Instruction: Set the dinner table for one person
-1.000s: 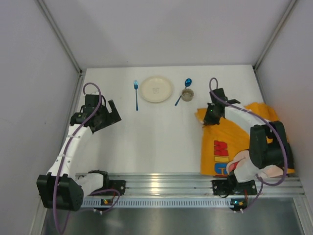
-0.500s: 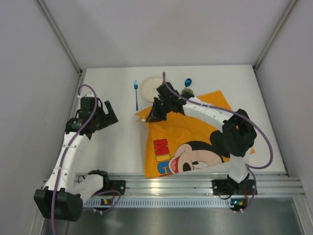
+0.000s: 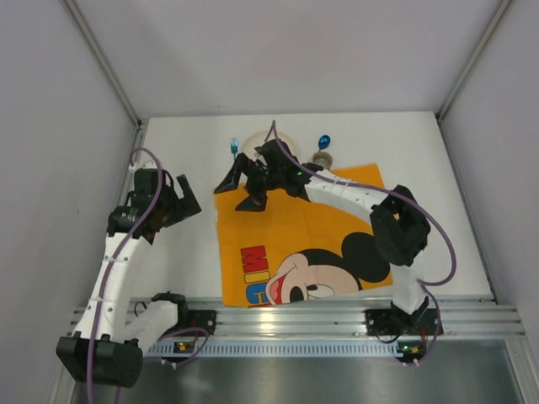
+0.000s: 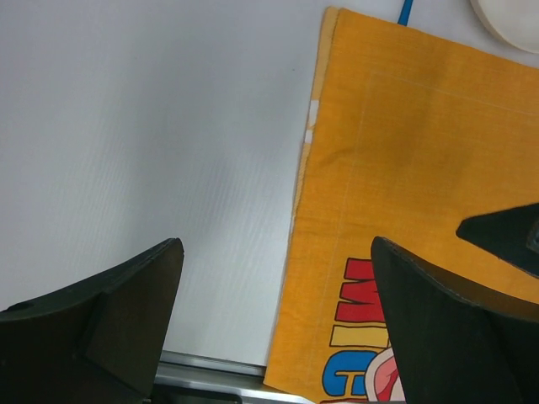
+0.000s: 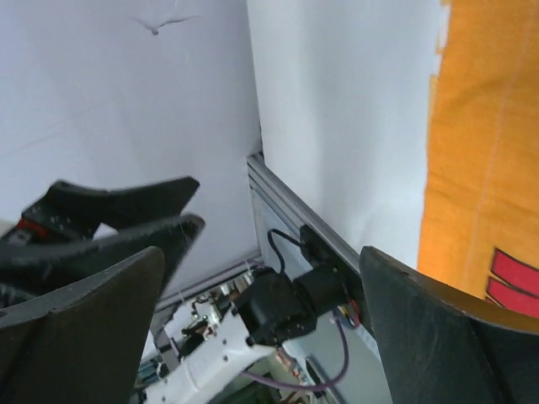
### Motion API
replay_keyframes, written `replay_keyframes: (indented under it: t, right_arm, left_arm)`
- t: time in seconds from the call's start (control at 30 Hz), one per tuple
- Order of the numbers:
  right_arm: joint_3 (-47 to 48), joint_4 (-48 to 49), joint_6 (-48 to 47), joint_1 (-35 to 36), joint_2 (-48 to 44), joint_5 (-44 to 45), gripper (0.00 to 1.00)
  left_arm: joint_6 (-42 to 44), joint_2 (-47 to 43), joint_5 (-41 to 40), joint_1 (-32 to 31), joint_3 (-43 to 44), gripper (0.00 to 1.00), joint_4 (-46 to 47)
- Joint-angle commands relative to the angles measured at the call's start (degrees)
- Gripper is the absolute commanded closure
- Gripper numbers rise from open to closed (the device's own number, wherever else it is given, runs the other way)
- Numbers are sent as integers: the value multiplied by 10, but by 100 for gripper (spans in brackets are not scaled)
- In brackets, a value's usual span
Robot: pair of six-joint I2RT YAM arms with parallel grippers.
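Note:
The dinner table (image 3: 421,151) is a plain white top. An orange Mickey Mouse placemat (image 3: 303,236) lies flat at its middle, reaching the near edge. My right gripper (image 3: 239,190) hangs open over the mat's far left corner, holding nothing. At the far edge lie a blue fork (image 3: 233,147), a cream plate (image 3: 250,150) half hidden by the right arm, a blue spoon (image 3: 323,141) and a small cup (image 3: 322,157). My left gripper (image 3: 182,203) stands open over bare table left of the mat. In the left wrist view the left gripper (image 4: 276,252) frames the placemat's (image 4: 404,168) left edge.
Grey walls close in the table on the left, right and back. An aluminium rail (image 3: 286,316) with both arm bases runs along the near edge. The right wrist view shows the table's left edge (image 5: 278,194), the left arm's base and a strip of placemat (image 5: 488,168).
The right arm dragged the placemat from the right side to the middle, spread it flat, then opened and let go. The left arm drew back slightly to the left.

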Motion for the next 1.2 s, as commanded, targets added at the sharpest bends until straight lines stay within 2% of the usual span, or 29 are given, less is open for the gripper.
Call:
replay_keyframes:
  t: [0.0, 0.13, 0.2, 0.3, 0.4, 0.47, 0.8, 1.0, 1.17]
  right_arm:
    - [-111, 18, -43, -38, -119, -5, 0]
    - [-223, -101, -195, -132, -250, 68, 0]
    - [-277, -153, -252, -168, -284, 101, 0]
    - [-336, -187, -298, -234, -339, 127, 0]
    - [-371, -197, -321, -288, -374, 133, 0]
    - [-383, -198, -327, -316, -384, 128, 0]
    - [-403, -200, -362, -368, -390, 115, 0]
    - [-390, -199, -378, -396, -379, 112, 0]
    - [-337, -195, -378, -400, -341, 112, 0]
  left_arm:
    - [-16, -7, 38, -1, 12, 2, 1]
    - [-60, 13, 81, -25, -33, 2, 43]
    - [-80, 41, 68, -78, -52, 2, 70]
    - [-117, 98, 45, -169, -69, 1, 117]
    - [-149, 161, 117, -188, -95, 2, 171]
    - [-156, 191, 125, -202, -104, 2, 194]
    - [-142, 310, 144, -214, -106, 2, 247]
    - [-98, 331, 88, -209, -95, 2, 199]
    - [-35, 351, 69, -159, -78, 2, 166]
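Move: From the left hand, the middle of the orange cloth lies about 33 cm to the right, level with it and some 17 cm below; its left edge begins only about 7 cm to the right. The fork is around 12 cm right and 23 cm ahead, the plate 23 cm right and 27 cm ahead. For the right hand, the cloth's middle is about 21 cm right, 4 cm back and 17 cm below, with the metal cup 27 cm right and 20 cm ahead. The left hand, fingers staying wide open, swings about 14 cm to the right while sinking some 16 cm, tipping its fingers about 25 degrees more steeply down and turning a little clockwise, until the tips come down on the left part of the cloth above the printed letters, then edges back left a centimetre. Meanwhile the right hand, already open and empty, sweeps fast about 37 cm to the right over the cloth and sinks some 8 cm, its fingers turning clockwise and more downward, ending above the right part of the cloth without closing. ##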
